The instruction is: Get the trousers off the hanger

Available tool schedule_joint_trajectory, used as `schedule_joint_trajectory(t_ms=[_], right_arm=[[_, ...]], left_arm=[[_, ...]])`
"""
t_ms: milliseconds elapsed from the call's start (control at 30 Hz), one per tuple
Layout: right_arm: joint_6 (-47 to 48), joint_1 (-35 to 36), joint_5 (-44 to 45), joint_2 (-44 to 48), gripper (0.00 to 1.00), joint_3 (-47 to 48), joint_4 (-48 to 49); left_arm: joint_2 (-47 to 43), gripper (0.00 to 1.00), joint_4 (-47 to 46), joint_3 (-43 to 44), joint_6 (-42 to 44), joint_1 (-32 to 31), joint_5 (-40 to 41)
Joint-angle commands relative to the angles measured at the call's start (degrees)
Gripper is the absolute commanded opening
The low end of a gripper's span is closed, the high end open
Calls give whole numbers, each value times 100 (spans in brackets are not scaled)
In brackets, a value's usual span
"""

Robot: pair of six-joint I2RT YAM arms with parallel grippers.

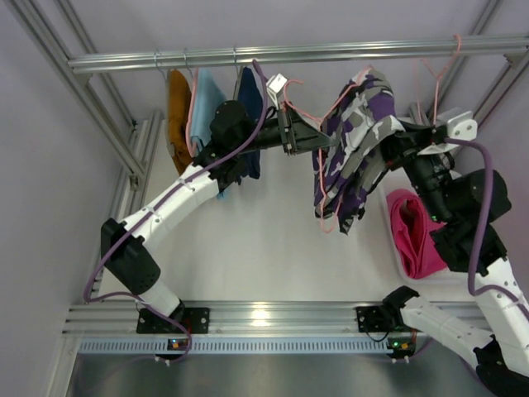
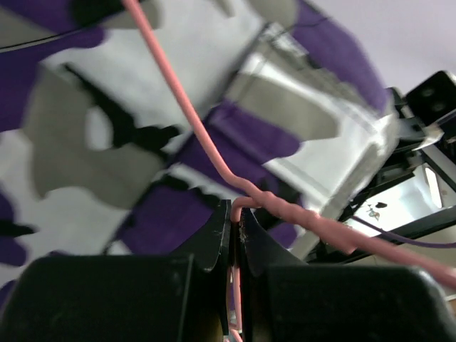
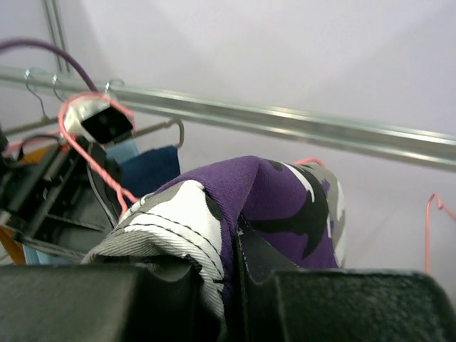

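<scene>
The patterned trousers point(image 1: 357, 141), purple, white, grey and black, drape over a pink wire hanger point(image 1: 307, 113) below the rail. My left gripper point(image 1: 318, 141) comes in from the left and is shut on the hanger wire point(image 2: 239, 210), with the trousers point(image 2: 214, 107) right in front of it. From the right, my right gripper point(image 1: 395, 142) is shut on a fold of the trousers point(image 3: 271, 192), the cloth pinched between its fingers point(image 3: 260, 256). The plain magenta-pink trousers point(image 1: 412, 231) lie folded in a white tray point(image 1: 394, 252) at the right.
A metal rail point(image 1: 289, 56) crosses the back. Orange point(image 1: 178, 116), light blue point(image 1: 207, 103) and navy point(image 1: 250, 99) garments hang from it at the left. An empty pink hanger point(image 1: 442, 66) hangs at the right. Frame posts stand on both sides.
</scene>
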State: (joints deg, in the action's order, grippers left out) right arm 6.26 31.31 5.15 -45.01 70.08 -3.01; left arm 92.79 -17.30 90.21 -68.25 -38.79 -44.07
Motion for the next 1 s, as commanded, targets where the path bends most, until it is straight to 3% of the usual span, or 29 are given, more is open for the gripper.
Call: schedule_joint_trajectory(t_ms=[0, 533, 800, 967], right_arm=[[33, -90, -198, 230, 0, 961, 1092], [437, -90, -480, -51, 0, 2852, 1030], [2228, -107, 414, 247, 0, 3494, 319], [3564, -598, 741, 783, 0, 3407, -690]], left_arm=[[-156, 0, 165, -135, 417, 29, 22], [-77, 0, 842, -487, 743, 20, 531], [-262, 0, 904, -532, 971, 20, 470], [-297, 0, 913, -356, 1077, 29, 417]])
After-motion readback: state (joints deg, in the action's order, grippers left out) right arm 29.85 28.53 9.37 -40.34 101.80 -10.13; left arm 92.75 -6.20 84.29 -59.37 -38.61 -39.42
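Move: Low to its right, the white basket lies about 24 cm right and 44 cm below the right hand, some 2 cm farther out; the pink trousers in it are roughly 18 cm right and level fore and aft. The hanger's middle, under the camouflage trousers gripped there, is about 11 cm left, 4 cm back and 8 cm down. From the left hand, holding the hanger's neck, those trousers hang some 6 cm right; the navy pair is about 16 cm left and 8 cm ahead. Pulling the camouflage trousers off the hanger, the right hand keeps its pinch and sweeps up and back, nearly 20 cm each way, tipping its fingers up some 30 degrees, then swings right and turns clockwise as the rise ends. The left hand keeps hold of the hanger's neck and sinks about 8 cm, easing slightly forward with its fingertips dipping. ##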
